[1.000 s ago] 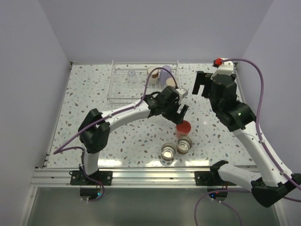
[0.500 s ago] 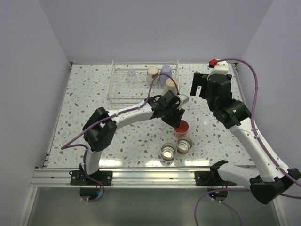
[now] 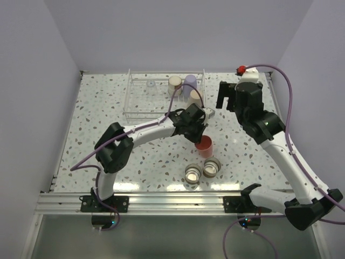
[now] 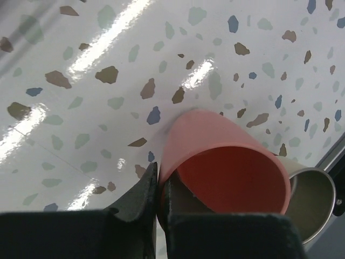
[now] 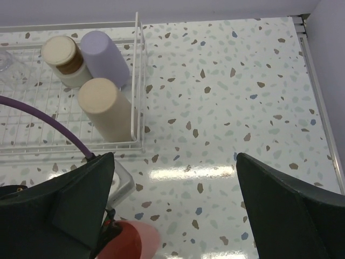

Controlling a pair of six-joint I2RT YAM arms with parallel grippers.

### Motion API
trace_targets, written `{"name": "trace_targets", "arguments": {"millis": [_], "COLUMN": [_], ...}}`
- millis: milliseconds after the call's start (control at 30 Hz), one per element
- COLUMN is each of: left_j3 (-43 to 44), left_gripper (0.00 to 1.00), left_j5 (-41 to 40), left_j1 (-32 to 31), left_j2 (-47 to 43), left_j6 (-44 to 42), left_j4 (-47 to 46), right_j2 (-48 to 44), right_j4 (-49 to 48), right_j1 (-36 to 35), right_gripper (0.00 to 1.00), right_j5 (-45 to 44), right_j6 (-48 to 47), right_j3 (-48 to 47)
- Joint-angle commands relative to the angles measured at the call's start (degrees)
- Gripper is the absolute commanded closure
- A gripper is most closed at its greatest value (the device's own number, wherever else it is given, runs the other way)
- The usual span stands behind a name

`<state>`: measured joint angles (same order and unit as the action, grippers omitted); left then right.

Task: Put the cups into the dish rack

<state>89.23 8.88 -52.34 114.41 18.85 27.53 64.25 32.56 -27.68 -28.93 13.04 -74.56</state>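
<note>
My left gripper (image 3: 199, 135) (image 4: 160, 197) is shut on the rim of the red-pink cup (image 3: 204, 145) (image 4: 226, 162), one finger inside the wall and one outside. The cup leans, mouth toward the wrist camera, just above or on the table. Two silvery-rimmed cups (image 3: 192, 174) (image 3: 211, 166) stand upright near the front edge; one (image 4: 315, 199) shows beside the red-pink cup. The dish rack (image 3: 129, 94) (image 5: 137, 81) holds a tan-based cup (image 3: 174, 82) (image 5: 62, 54), a lavender cup (image 3: 190, 81) (image 5: 105, 56), a beige cup (image 3: 195, 95) (image 5: 102, 105) and a clear cup (image 3: 151, 85). My right gripper (image 3: 225, 97) (image 5: 178, 210) hangs open, empty, right of the rack.
The speckled table (image 3: 108, 124) is walled at the back and both sides. A metal rail (image 3: 140, 200) runs along the front edge. The left arm's purple cable (image 5: 48, 121) arcs over the rack's near right corner.
My left gripper dropped onto the red-pink cup and shut on its rim; the cup shifted slightly left. The right arm drifted a little toward the back left, still open.
</note>
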Motion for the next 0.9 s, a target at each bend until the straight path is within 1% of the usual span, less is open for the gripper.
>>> {"name": "trace_targets", "arguments": {"millis": [0, 67, 167, 233, 367, 400, 467, 500, 567, 600, 633, 667, 700, 733, 767, 800, 833, 867], "left_j3": [-1.07, -2.3, -5.2, -7.66, -11.09, -12.58, -13.81, -15.21, -16.8, -18.64, -19.61, -20.75, -23.46, -24.88, -26.37, -29.43, -31.03, -32.61], "left_gripper": [1.0, 1.0, 1.0, 1.0, 1.0, 1.0, 1.0, 1.0, 1.0, 1.0, 1.0, 1.0, 1.0, 1.0, 1.0, 1.0, 1.0, 1.0], "left_j5": [-3.69, -4.66, -4.76, -4.67, -2.91, -3.52, -5.1, -5.45, -6.85, -7.21, -7.65, -8.0, -7.92, -7.92, -7.92, -7.83, -8.0, -8.7], "left_j1": [3.28, 5.04, 9.43, 12.95, 18.31, 19.98, 21.39, 22.97, 24.12, 25.25, 25.88, 26.49, 27.63, 28.07, 28.51, 29.04, 29.05, 29.13], "left_j2": [-6.81, -10.85, -15.52, -20.61, -28.96, -32.2, -35.21, -37.92, -40.57, -43.28, -44.61, -46.02, -49.08, -50.59, -53.47, -55.07, -56.39, -59.27], "left_j6": [-0.22, 0.22, 1.36, 2.5, 3.91, 4.61, 5.49, 6.45, 6.81, 7.33, 7.69, 8.13, 8.83, 9.27, 9.62, 10.06, 10.15, 10.33], "left_j4": [-1.68, -2.65, -5.28, -8.1, -13.54, -15.82, -17.5, -19.25, -21.1, -23.03, -24.0, -25.06, -28.98, -30.59, -33.91, -35.86, -37.88, -39.81], "right_j2": [2.19, 3.16, 5.71, 8.15, 12.65, 13.44, 16.15, 17.04, 19.67, 20.64, 21.61, 22.4, 24.06, 24.6, 25.83, 26.27, 26.89, 27.33], "right_j4": [-0.3, -0.3, 0.14, 0.75, 1.28, 1.11, 0.58, -0.03, -1.26, -2.05, -3.71, -4.95, -8.35, -10.56, -12.93, -19.13, -22.5, -25.41], "right_j1": [0.17, 0.26, 0.17, 0.26, 0.17, 0.26, 0.09, 0.17, 0.17, 0.17, 0.17, 0.09, 0.17, 0.17, 0.17, 0.09, -0.09, -0.35], "right_gripper": [0.02, 0.02, 0.02, 0.02, 0.02, 0.02, 0.02, 0.02, 0.02, 0.02, 0.02, 0.02, 0.02, 0.02, 0.02, 0.02, 0.02, 0.02], "right_j5": [1.68, 3.26, 7.21, 9.58, 16.42, 17.58, 20.04, 23.1, 26.62, 28.64, 32.41, 35.05, 37.43, 42.5, 44.81, 47.1, 51.21, 52.21], "right_j6": [-0.2, -0.21, 0.49, 1.63, 6.72, 7.87, 11.37, 12.53, 16.29, 17.8, 19.29, 22.79, 24.91, 26.93, 32.26, 35.27, 38.35, 43.34], "right_j3": [-5.75, -7.69, -12.17, -16.12, -22.45, -24.55, -26.76, -29.12, -30.98, -32.64, -33.36, -33.71, -33.89, -33.63, -32.24, -31.09, -30.04, -29.07]}}
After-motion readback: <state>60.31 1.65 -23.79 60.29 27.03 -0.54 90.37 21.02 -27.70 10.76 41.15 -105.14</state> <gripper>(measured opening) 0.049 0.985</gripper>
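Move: The left hand already has the red cup pinched by its rim. From it the dish rack's middle lies about 25 cm ahead, 14 cm left and slightly lower; in the rack, the nearest cream cup is some 24 cm straight ahead, the clear cup 31 cm ahead and 22 cm left. A steel cup stands 15 cm back, 2 cm left. From the open right hand, the red cup is 8 cm back, 7 cm left and 28 cm below. Up and to the left, swiftly, the left hand carries the red cup by its rim some 28 cm higher and 24 cm across, first also forward and then slightly back, swinging its fingers from steeply down to level, pointing forward and right. The open right hand sweeps left, rising 11 cm and edging forward, rolls left side up and turns counter-clockwise, closing in on the cup. ##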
